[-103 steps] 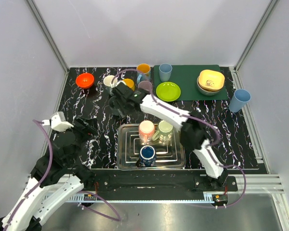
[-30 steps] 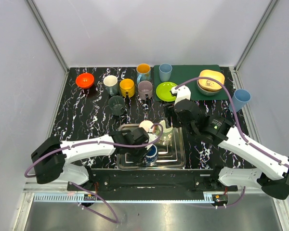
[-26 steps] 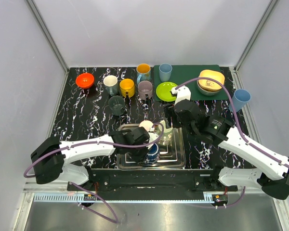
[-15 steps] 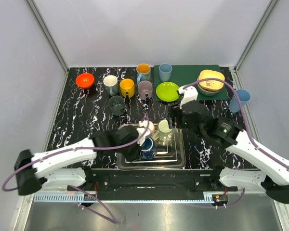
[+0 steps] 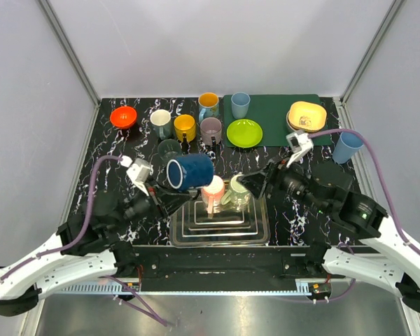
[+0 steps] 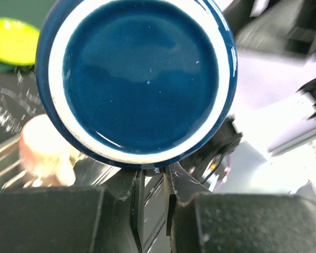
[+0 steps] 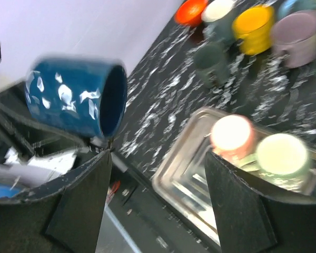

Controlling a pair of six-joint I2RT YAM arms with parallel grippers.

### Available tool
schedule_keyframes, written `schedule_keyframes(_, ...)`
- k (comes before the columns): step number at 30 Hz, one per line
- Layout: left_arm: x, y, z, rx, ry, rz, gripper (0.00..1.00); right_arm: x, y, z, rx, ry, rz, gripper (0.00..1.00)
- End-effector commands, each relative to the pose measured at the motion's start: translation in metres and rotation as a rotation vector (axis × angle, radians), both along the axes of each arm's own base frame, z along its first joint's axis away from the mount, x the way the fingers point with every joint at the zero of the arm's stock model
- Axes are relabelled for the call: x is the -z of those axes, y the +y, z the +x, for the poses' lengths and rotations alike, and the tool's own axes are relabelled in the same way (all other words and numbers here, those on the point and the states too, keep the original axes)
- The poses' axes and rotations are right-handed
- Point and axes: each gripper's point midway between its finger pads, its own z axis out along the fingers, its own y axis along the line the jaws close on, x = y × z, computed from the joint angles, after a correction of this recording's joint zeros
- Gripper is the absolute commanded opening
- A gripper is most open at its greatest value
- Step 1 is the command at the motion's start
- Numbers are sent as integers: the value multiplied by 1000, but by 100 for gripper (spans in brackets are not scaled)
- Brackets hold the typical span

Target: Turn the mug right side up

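A dark blue mug (image 5: 190,171) hangs in the air above the left end of the steel tray (image 5: 220,227). It lies on its side with its mouth toward the right. My left gripper (image 5: 167,190) is shut on its handle, below the mug's body. In the left wrist view the mug's round base (image 6: 137,79) fills the frame above the shut left gripper (image 6: 152,173). My right gripper (image 5: 246,185) is open over the tray, its jaws wide apart and empty. In the right wrist view the blue mug (image 7: 76,97) floats beyond the left finger (image 7: 79,195).
A pink mug (image 5: 213,189) and a pale green mug (image 5: 239,192) stand upside down in the tray. White (image 5: 160,120), yellow (image 5: 185,126), purple (image 5: 211,128), orange (image 5: 208,103) and dark green (image 5: 169,148) mugs stand behind. A green plate (image 5: 243,133) and bowls (image 5: 306,115) sit at the back right.
My left gripper has shut on the blue mug, lifted it out of the tray up and to the left, and tipped it on its side. The right gripper has drawn back to the right.
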Motion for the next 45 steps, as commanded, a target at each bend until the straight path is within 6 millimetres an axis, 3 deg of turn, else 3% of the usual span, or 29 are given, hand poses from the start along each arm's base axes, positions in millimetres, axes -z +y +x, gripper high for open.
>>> schedule_keyframes(1,-114,2,-4,16,-173,-416,0,-11,50,-41,-331,34,156,78)
schedule_keyframes(2,-128,4,-7,25,-201,-467,0,-10,54,-45,-357,44,169,78)
schedule_keyframes(6,-149,2,-21,113,-221,-576,0,-19,70,-66,-525,7,246,79)
schedule_keyframes(14,-158,1,-37,226,-219,-710,0,-66,71,-89,-714,-172,461,78)
schedule_keyframes(18,-154,-1,-39,253,-194,-730,0,-69,67,-79,-772,-159,517,77)
schedule_keyframes(26,-147,-8,-38,273,-168,-721,0,-55,86,-59,-796,-89,444,70)
schedule_keyframes(32,-138,-17,-35,286,-148,-696,0,-56,92,-50,-777,-77,402,66)
schedule_keyframes(36,-129,-24,-30,280,-130,-667,0,-55,99,-45,-791,-50,394,59)
schedule_keyframes(39,-123,-27,-28,274,-119,-648,0,-52,105,-41,-793,-22,374,48)
schedule_keyframes(45,-114,-33,-24,266,-104,-611,0,-47,111,-37,-808,14,359,45)
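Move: The blue mug already hangs from the left fingers by its handle, its middle about 3 cm ahead of that hand and 4 cm above it. The right gripper, where it is headed, is some 17 cm to the right, 6 cm ahead and 6 cm higher. From the right hand the blue mug lies about 17 cm left, 2 cm back and slightly lower. Far below the right hand, 8 cm ahead, stand the green mug 2 cm left and the peach mug 11 cm left. The blue mug goes up about 10 cm in the left hand's kept grip, its mouth tipping upward by some 30 degrees, then hovers with a small shift right. The right hand swings left and back to meet it, dipping, then rising, turning counter-clockwise nearly 50 degrees to face the mouth, its fingers narrowing partway around the handle below the rim. ##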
